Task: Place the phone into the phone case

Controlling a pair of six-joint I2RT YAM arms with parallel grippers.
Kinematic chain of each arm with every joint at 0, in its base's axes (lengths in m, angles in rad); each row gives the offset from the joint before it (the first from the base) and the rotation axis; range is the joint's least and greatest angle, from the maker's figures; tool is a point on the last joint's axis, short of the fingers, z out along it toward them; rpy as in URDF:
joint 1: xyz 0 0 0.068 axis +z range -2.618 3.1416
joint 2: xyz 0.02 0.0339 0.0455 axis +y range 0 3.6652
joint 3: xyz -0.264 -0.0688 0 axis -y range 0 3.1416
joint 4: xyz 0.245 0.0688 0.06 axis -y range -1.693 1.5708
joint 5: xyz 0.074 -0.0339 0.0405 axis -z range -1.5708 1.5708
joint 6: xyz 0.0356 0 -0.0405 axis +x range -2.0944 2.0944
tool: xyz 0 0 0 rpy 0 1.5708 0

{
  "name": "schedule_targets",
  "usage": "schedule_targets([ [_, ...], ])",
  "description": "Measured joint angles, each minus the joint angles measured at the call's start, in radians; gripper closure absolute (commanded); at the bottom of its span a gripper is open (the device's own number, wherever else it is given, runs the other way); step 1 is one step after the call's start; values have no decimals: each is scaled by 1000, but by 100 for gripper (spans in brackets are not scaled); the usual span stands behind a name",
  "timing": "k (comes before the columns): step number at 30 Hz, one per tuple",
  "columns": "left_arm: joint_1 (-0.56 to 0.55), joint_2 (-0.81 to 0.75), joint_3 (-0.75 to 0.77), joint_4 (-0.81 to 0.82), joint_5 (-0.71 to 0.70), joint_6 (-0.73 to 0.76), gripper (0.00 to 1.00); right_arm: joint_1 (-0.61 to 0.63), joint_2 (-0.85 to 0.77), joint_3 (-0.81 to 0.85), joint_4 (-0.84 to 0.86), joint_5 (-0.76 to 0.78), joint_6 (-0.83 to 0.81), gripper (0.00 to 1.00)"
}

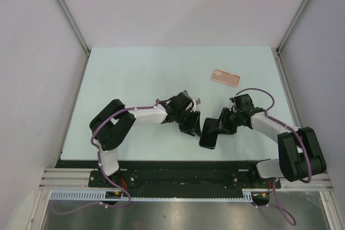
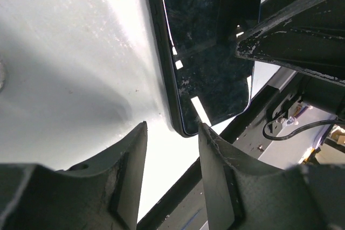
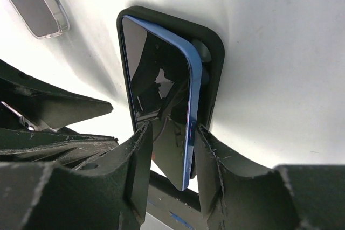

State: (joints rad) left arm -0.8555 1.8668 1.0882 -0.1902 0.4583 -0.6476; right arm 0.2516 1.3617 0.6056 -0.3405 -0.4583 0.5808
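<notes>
The phone [image 3: 156, 74], dark-screened with a blue frame, lies partly in the black phone case [image 3: 214, 68]. Its left side is seated and its right edge stands raised out of the case. My right gripper [image 3: 171, 127] is open around the phone's near end. One finger is over the screen and the other is against the phone's raised right edge. In the top view the phone [image 1: 208, 134] lies near the table's front edge, between my two grippers. My left gripper [image 2: 172, 127] is open and empty, just short of the phone's corner [image 2: 207, 63].
A pink phone-shaped case [image 1: 225, 77] lies flat further back on the right. The table's dark front rail [image 1: 178, 165] runs close in front of the phone. Grey walls enclose the table.
</notes>
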Motion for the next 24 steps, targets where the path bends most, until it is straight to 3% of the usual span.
schedule_targets([
  [7,0,8,-5,43,27,-8,53,-10,-11,18,-66,53,-10,70],
  [14,0,9,-42,77,40,-8,54,-14,-20,23,-104,80,-18,74],
  [24,-2,19,-42,112,47,-8,56,-15,-19,23,-100,80,-33,94],
])
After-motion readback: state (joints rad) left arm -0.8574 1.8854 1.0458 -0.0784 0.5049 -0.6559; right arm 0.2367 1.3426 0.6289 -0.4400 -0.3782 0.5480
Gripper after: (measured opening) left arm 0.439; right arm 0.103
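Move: The phone lies in the black case with its right edge standing proud. Its middle is about 4 cm to the right hand's left, level with it in reach and 1 cm lower. From the left hand, the phone's middle is some 6 cm to the right, 2 cm ahead and 2 cm below. The pink case lies far out, roughly 29 cm ahead of the right hand and 4 cm to its right. The right hand shifts about 2 cm right and nearly shuts its fingers over the phone's raised right edge. ##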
